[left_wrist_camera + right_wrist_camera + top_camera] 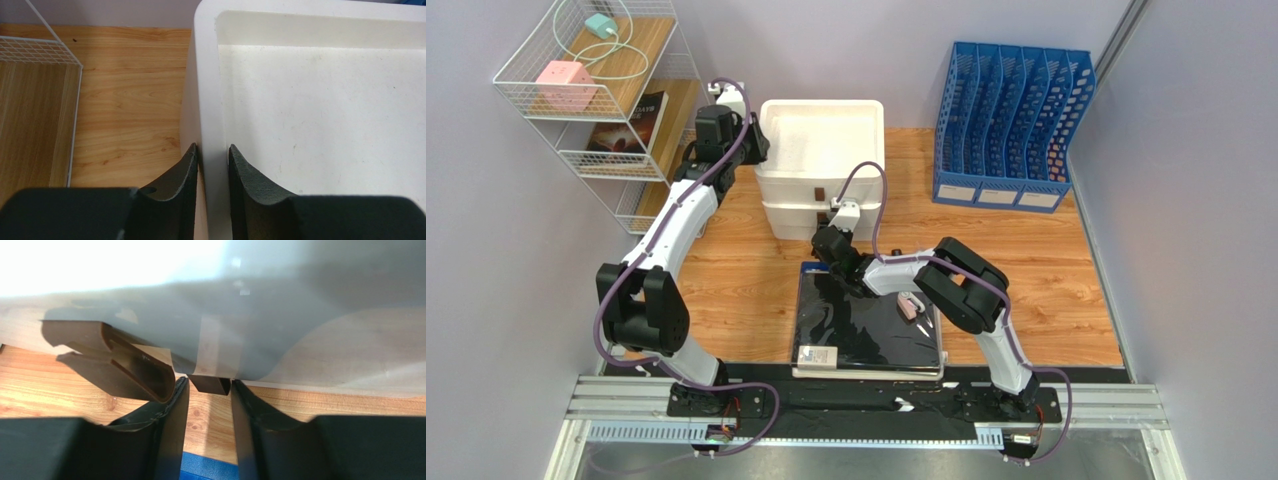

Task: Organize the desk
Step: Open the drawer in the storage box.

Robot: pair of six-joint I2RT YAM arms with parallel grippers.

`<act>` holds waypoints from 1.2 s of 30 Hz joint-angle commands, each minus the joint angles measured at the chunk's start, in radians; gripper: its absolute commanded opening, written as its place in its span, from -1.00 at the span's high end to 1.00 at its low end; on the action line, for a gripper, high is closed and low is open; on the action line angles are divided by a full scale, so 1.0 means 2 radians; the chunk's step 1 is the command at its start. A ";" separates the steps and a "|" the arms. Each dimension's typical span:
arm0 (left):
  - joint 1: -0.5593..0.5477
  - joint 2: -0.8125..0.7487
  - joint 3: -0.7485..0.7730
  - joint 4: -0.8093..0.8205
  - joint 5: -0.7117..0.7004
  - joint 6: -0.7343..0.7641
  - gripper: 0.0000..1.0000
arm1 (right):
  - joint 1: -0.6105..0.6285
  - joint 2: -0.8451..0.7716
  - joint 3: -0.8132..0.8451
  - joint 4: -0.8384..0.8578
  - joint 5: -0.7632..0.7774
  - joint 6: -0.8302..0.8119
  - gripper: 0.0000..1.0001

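Observation:
The desk (1046, 270) is a wide orange-brown wooden top. A white two-tier drawer box (821, 105) stands at its back middle. My left gripper (756, 140) is at the box's left rim. In the left wrist view the gripper (212, 150) is shut on the box's white side wall (207, 75), one finger outside and one inside. My right gripper (831, 222) is at the front of the lower drawer. Seen from the right wrist, this gripper (210, 386) is closing on a small brown tab (210, 382). A bigger brown curved handle (120, 365) hangs just to the left.
A black flat case (866, 320) lies at the front middle with a small pink item (910, 307) on it by the right arm. A blue file rack (1011, 125) stands back right. A white wire shelf (591, 110) with a pink cube and a book hangs at the left.

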 commanded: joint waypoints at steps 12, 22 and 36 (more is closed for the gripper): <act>-0.021 -0.021 -0.035 -0.061 0.056 -0.010 0.41 | 0.003 -0.017 -0.014 0.044 0.021 0.033 1.00; -0.021 0.008 -0.024 -0.055 0.040 -0.013 0.41 | 0.017 -0.055 -0.064 0.072 0.025 0.027 1.00; -0.021 0.018 -0.019 -0.046 0.026 -0.017 0.41 | 0.019 -0.067 -0.193 0.264 -0.058 0.131 1.00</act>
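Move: The bottom drawer's brown handle sits in the gap of the half-open right fingers, about 1 cm ahead of the hand point and at its height. The middle drawer's handle is some 6 cm above it, almost in line, and the black folder's middle lies about 16 cm back and 8 cm right of the right hand, 4 cm lower. From the left hand, which already grips the storage box's left rim, the bottom handle is roughly 10 cm back, 8 cm right and 22 cm down. Staying in place at first, the right hand shuts its fingers on the bottom drawer's handle, then draws straight back about 5 cm towards the robot, rolling some 15 degrees so that its left side rises. The left hand keeps its pinch on the box rim, easing about 1 cm back and then about 1 cm right. ##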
